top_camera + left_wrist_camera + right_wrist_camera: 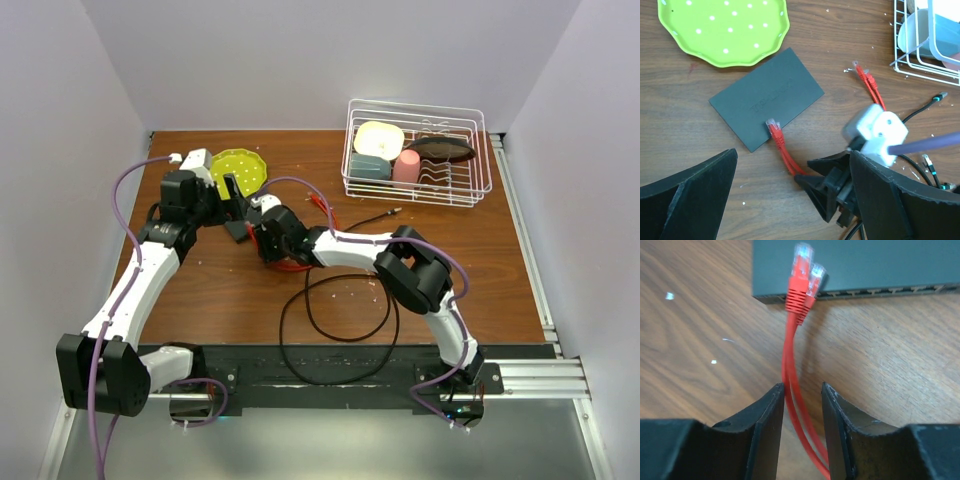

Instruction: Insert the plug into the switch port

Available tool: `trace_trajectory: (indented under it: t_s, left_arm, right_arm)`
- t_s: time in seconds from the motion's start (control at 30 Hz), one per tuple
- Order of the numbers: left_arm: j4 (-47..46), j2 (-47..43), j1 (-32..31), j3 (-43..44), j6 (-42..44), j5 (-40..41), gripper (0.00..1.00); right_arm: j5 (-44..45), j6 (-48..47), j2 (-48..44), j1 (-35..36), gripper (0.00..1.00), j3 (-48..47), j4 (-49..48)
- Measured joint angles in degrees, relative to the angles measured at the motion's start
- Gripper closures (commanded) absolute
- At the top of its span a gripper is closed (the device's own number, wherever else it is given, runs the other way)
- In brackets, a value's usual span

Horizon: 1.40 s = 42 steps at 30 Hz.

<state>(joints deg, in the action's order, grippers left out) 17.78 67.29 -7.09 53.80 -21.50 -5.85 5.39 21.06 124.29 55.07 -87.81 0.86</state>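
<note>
The flat black switch box point(767, 97) lies on the wooden table, its row of ports point(880, 291) facing my right gripper. Two red cables end in clear-tipped plugs point(802, 265) that lean over the port edge near the box's left end, outside any socket. My right gripper point(802, 387) straddles both red cables point(790, 365) a short way behind the plugs. Its left finger touches them, and a gap remains at the right finger. My left gripper point(792, 154) hovers above, wide open and holding nothing.
A round yellow-green plate point(725, 30) sits just beyond the box. The red cables' other plugs point(862, 72) lie to the right, near a black cable point(935, 100). A white dish rack point(418, 150) with dishes fills the back right. A black cable loop point(340, 320) lies near the front.
</note>
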Motion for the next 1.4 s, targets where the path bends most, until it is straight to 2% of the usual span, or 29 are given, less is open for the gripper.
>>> trace_trajectory:
  t_s: [0.1, 0.13, 0.23, 0.47, 0.67, 0.97, 1.2, 1.4]
  left_arm:
    - [-0.07, 0.0, -0.02, 0.0, 0.0, -0.13, 0.0]
    - [-0.09, 0.0, -0.02, 0.0, 0.0, -0.13, 0.0]
    - [-0.09, 0.0, -0.02, -0.02, 0.0, -0.13, 0.0]
    - [-0.09, 0.0, -0.02, -0.02, 0.0, -0.09, 0.0]
    - [-0.17, 0.0, -0.02, -0.02, 0.0, -0.39, 0.0]
    - [-2.05, 0.0, -0.02, -0.28, 0.0, -3.37, 0.0]
    - [-3.48, 0.04, -0.02, -0.28, 0.0, -5.03, 0.0]
    - [-3.74, 0.76, -0.02, -0.31, 0.0, -6.01, 0.0]
  right_arm:
    - [-0.33, 0.42, 0.83, -0.02, 0.87, 0.0, 0.07]
    - [-0.31, 0.55, 0.94, -0.02, 0.95, 0.0, 0.09]
    - [-0.07, 0.9, 0.96, -0.07, 1.0, 0.0, -0.15]
    - [5.09, 1.07, -1.05, -0.59, 1.0, 2.86, -0.26]
    - [10.75, 0.76, -10.14, -3.96, 1.0, 8.72, 2.69]
    - [17.73, -4.48, -23.56, -7.41, 1.0, 9.77, 5.75]
    - [14.08, -9.75, -31.8, -7.52, 1.0, 16.87, 5.75]
    - [9.66, -11.08, -39.85, -7.54, 1.0, 18.1, 6.08]
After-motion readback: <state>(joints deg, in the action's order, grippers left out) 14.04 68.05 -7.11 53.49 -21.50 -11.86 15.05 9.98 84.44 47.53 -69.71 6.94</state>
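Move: The right hand stands low with its fingertips just astride the red cables, which run between them about 1 cm below. From there the red plugs at the switch's edge lie some 6 cm ahead and 4 cm left, and the dark switch's middle about 11 cm ahead and 2 cm left. The red cables' other plugs lie roughly 14 cm ahead and 14 cm right. From the left hand the cables are about 15 cm below, 4 cm right and 1 cm ahead. The right hand sinks about 1 cm and shuts its half-open fingers, pinching red cable a few centimetres behind the boot, near the switch. Keeping that grip, it sweeps to the right away from the switch and soon climbs as well, bowing some 5 cm forward and then back, to end about 16 cm to the right and 19 cm higher, its fingertips tipped up by some 20 degrees. ##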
